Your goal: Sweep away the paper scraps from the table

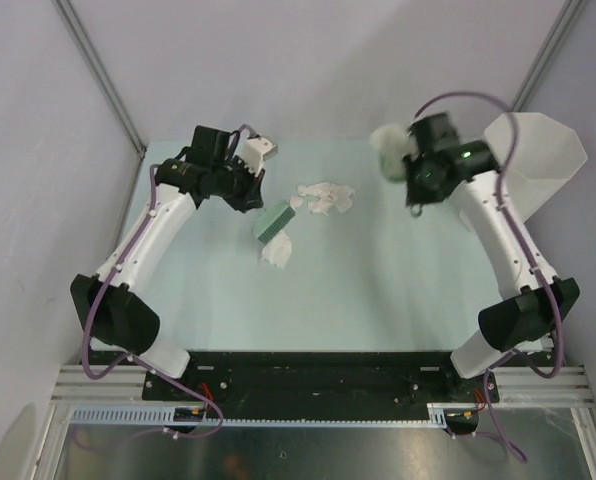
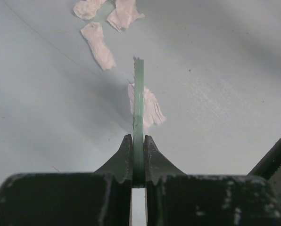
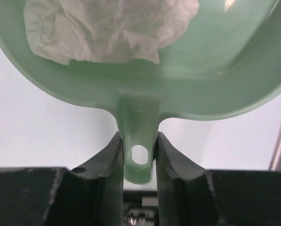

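My left gripper (image 1: 249,194) (image 2: 138,139) is shut on a flat green hand brush (image 1: 271,220) (image 2: 139,101), seen edge-on in the left wrist view. One white paper scrap (image 1: 278,251) (image 2: 152,109) lies below the brush. Several more paper scraps (image 1: 324,196) (image 2: 99,45) lie just beyond it on the mint-green table (image 1: 378,290). My right gripper (image 1: 411,166) (image 3: 139,139) is shut on the handle of a green dustpan (image 1: 386,151) (image 3: 211,89), held above the table's far right. A crumpled white paper wad (image 3: 107,26) sits inside the pan.
A tall white faceted bin (image 1: 540,158) stands at the far right, just beyond the right arm. Grey walls close in the table on three sides. A black rail (image 1: 308,372) runs along the near edge between the arm bases.
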`<state>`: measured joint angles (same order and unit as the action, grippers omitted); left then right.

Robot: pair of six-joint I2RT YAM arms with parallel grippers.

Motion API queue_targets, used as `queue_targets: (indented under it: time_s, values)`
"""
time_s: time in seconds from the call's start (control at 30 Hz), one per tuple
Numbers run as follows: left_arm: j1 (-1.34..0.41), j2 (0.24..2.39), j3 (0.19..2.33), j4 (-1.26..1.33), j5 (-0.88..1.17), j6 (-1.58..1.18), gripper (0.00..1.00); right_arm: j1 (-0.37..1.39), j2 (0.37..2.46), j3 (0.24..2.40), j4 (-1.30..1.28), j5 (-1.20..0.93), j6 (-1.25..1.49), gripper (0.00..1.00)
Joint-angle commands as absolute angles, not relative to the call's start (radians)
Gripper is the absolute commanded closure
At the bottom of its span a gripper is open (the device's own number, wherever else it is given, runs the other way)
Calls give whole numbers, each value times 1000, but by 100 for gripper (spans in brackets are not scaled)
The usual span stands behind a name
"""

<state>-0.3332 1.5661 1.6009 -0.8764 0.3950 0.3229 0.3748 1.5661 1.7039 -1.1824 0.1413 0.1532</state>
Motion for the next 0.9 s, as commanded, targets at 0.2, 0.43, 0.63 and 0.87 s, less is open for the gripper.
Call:
queue_targets:
  time_s: [0.2, 0.43, 0.63, 0.87]
  values:
    - [-327, 1482, 1526, -867, 399, 330, 100, -90, 1769, 2307, -1367, 264, 35, 100]
    - [-328, 1462, 1494, -870, 362, 345, 100, -325, 1717, 2363, -1153, 403, -58, 100]
    - [-328, 1476, 1526, -871, 370, 321, 100, -197, 1487, 1797, -565, 656, -792, 100]
    - [-330, 1488, 1523, -871, 390, 304, 100, -215, 1424, 1554, -106, 770, -1348, 100]
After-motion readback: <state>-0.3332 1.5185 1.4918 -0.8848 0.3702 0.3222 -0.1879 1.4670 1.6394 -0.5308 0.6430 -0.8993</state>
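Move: My right hand holds the loaded dustpan; the white bin's middle is about 25 cm to my right, 9 cm farther out and 9 cm below. The scrap cluster left on the table is roughly 16 cm ahead, 18 cm left and 23 cm down. My left hand, gripping the brush, has the near scrap about 4 cm ahead, 5 cm right and 23 cm below, with the narrow scrap some 13 cm ahead and 9 cm right. I swing the dustpan some 30 cm right and about 15 cm up to the bin, first reaching forward and turning clockwise, then partly undoing both. Once there, I roll its left side down steeply, about 60 degrees, keeping my grip on the handle. Meanwhile my left hand brings the held brush a few centimetres down and back over the near scrap, then holds. ##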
